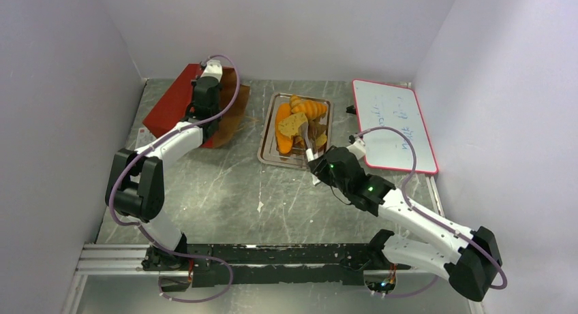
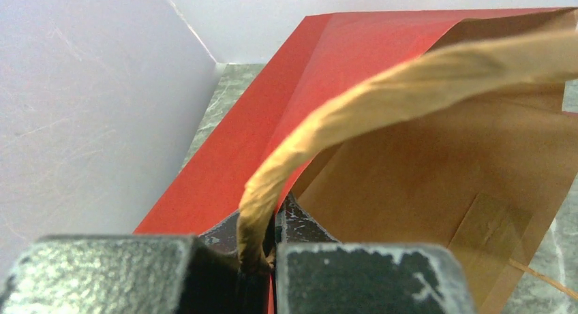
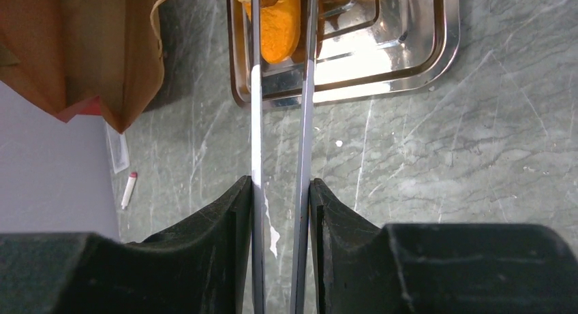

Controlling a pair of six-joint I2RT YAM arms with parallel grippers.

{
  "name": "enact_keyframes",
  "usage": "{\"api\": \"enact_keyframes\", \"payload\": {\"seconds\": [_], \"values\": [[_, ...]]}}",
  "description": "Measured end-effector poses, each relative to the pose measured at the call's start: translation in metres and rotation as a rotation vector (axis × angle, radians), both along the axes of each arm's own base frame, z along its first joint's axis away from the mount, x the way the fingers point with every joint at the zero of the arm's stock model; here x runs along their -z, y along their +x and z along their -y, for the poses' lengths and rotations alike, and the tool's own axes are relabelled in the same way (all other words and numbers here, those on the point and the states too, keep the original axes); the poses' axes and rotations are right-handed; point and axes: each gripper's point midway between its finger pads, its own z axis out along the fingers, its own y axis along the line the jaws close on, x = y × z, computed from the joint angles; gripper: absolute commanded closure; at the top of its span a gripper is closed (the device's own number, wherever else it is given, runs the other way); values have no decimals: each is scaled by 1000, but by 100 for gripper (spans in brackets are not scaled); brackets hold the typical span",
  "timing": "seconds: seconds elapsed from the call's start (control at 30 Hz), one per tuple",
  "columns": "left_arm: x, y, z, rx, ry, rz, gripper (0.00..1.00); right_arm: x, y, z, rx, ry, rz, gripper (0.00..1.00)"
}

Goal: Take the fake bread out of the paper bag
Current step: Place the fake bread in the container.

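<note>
The rust-red paper bag lies on its side at the back left, its brown inside facing the tray. My left gripper is shut on its tan twisted-cord handle at the bag's mouth. Several orange pieces of fake bread lie in the silver tray. My right gripper grips metal tongs, whose two arms stand slightly apart. The tong tips reach over the tray on either side of an orange loaf. Whether any bread is inside the bag cannot be seen.
A red-framed whiteboard lies at the back right, beside the tray. A small white and red marker rests on the table near the bag. Walls close in the table on the left, back and right.
</note>
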Motion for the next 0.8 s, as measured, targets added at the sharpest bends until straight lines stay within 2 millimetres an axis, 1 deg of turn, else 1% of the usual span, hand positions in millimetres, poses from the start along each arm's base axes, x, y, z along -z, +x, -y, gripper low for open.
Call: {"api": "enact_keyframes", "payload": {"seconds": [0.23,0.4,0.6,0.7,0.8], "values": [[-1,0,0,1,0,-2,93,-9,-1,3,3,7,13,66],[-1,1,1,4,0,-3,93,-20,0,4,8,20,36,67],[-1,1,1,8,0,-5,93,-29,0,4,-5,13,56,69],[-1,1,2,14,-1,-5,93,-40,1,2,-25,8,78,71],[-1,3,6,37,0,-5,93,-57,5,-6,-60,10,111,73]]}}
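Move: The yellow bread slice, already laid on the heap in the tray, lies about 16 cm ahead of the right hand, 9 cm to its left and 11 cm below. The croissant is some 6 cm beyond the slice and 6 cm to its right; the orange loaf is about 3 cm to the slice's left and 1 cm nearer. From the left hand, holding the bag's handle, the slice is about 10 cm back, 29 cm right and 18 cm below. The yellow slice is left on the heap as the right hand raises the white tongs it still holds nearly straight up, about 5.5 cm, slowly at first and then faster. Its wrist tips the tongs' ends upward some 5 degrees, with a slight drift forward and left only at the very end; the fingers keep their grip on the tongs. ##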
